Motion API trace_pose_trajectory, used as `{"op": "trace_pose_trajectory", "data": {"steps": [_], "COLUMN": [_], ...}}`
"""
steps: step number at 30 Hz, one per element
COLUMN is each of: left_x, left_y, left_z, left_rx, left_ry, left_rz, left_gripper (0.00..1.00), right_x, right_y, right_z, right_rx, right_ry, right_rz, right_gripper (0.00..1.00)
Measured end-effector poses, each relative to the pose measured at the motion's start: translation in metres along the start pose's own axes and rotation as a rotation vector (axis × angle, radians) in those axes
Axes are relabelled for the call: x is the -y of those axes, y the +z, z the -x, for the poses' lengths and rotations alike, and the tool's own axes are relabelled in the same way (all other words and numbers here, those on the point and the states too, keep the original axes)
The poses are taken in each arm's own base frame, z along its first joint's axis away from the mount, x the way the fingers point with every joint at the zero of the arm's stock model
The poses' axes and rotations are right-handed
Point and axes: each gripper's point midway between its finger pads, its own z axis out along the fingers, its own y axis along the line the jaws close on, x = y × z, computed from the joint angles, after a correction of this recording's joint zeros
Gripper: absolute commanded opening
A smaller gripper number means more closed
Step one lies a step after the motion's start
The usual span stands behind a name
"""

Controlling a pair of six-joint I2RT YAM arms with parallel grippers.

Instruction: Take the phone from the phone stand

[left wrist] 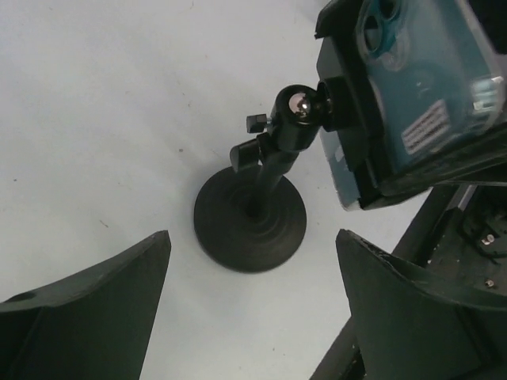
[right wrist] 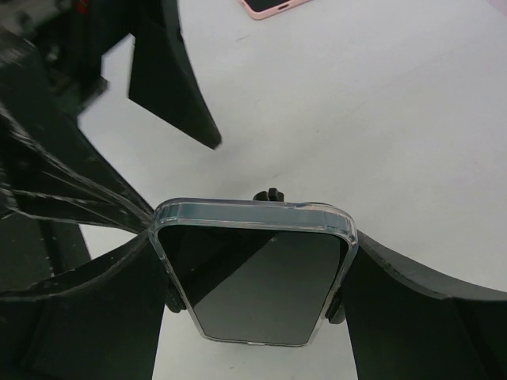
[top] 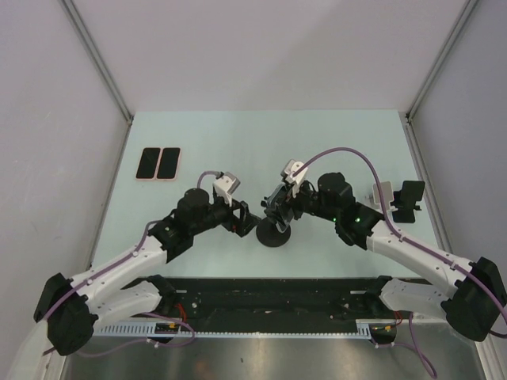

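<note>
The phone, in a clear case, sits clamped in the black phone stand at the table's middle. In the right wrist view the phone fills the gap between my right gripper's fingers, which press on both its long edges; the stand's clamp knobs show beside them. In the left wrist view the phone's teal back is held on the stand's ball joint above the round base. My left gripper is open and empty, well above the table beside the stand on its left side.
Two dark phones in pink cases lie at the back left; one edge shows in the right wrist view. A second black stand with a white part stands at the right edge.
</note>
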Motion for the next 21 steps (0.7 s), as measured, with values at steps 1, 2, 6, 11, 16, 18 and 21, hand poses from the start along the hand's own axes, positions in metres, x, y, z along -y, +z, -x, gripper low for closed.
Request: {"op": "trace_pose_trajectory", "data": {"steps": [1, 2, 6, 11, 16, 18, 21], "left_x": [0.000, 0.000, -0.003, 0.007, 0.021, 0.021, 0.020], "left_y": [0.005, 0.010, 0.029, 0.044, 0.055, 0.059, 0.062], "left_z": [-0.003, -0.007, -0.031, -0.042, -0.036, -0.038, -0.038], "left_rx": [0.012, 0.024, 0.017, 0.032, 0.084, 0.088, 0.095], "left_ry": [0.001, 0.003, 0.002, 0.030, 0.070, 0.078, 0.091], "left_rz": [-0.005, -0.008, -0.020, -0.074, -0.150, -0.159, -0.161], "left_gripper": [0.87, 0.86, 0.85, 0.81, 0.69, 0.68, 0.69], "right_x": [-0.003, -0.005, -0.012, -0.016, -0.017, -0.018, -0.020], "right_y": [0.000, -0.001, -0.003, -0.006, -0.009, -0.010, -0.011], "right_z": [0.000, 0.000, -0.002, -0.004, -0.006, -0.006, -0.006], "right_rx": [0.002, 0.003, 0.008, 0.023, 0.030, 0.031, 0.031], "right_ry": [0.007, 0.015, 0.031, 0.040, 0.049, 0.054, 0.058], "right_rz": [0.016, 0.028, 0.065, 0.095, 0.113, 0.122, 0.136], "right_gripper": [0.00, 0.00, 0.00, 0.00, 0.00, 0.00, 0.00]}}
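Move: The phone stand's stem is about 7 cm to the left hand's right, 3 cm ahead and 6 cm below; its round base is below it, about 14 cm lower than the hand. The phone, still in its holder, is roughly 9 cm to that hand's right, 3 cm ahead and 3 cm above. The right hand already grips the phone about 1 cm below its hand point; the stem is 11 cm beneath that hand, 1 cm to its left. The stand's stem is what the left hand closes in on: the hand sinks about 5 cm while drifting right, then travels level to the right under the held phone, nearly 6 cm sideways in all, its fingers narrowing around the stem. Meanwhile the right hand keeps its grip on the phone and draws it back some 2 cm, turning slightly counter-clockwise. ##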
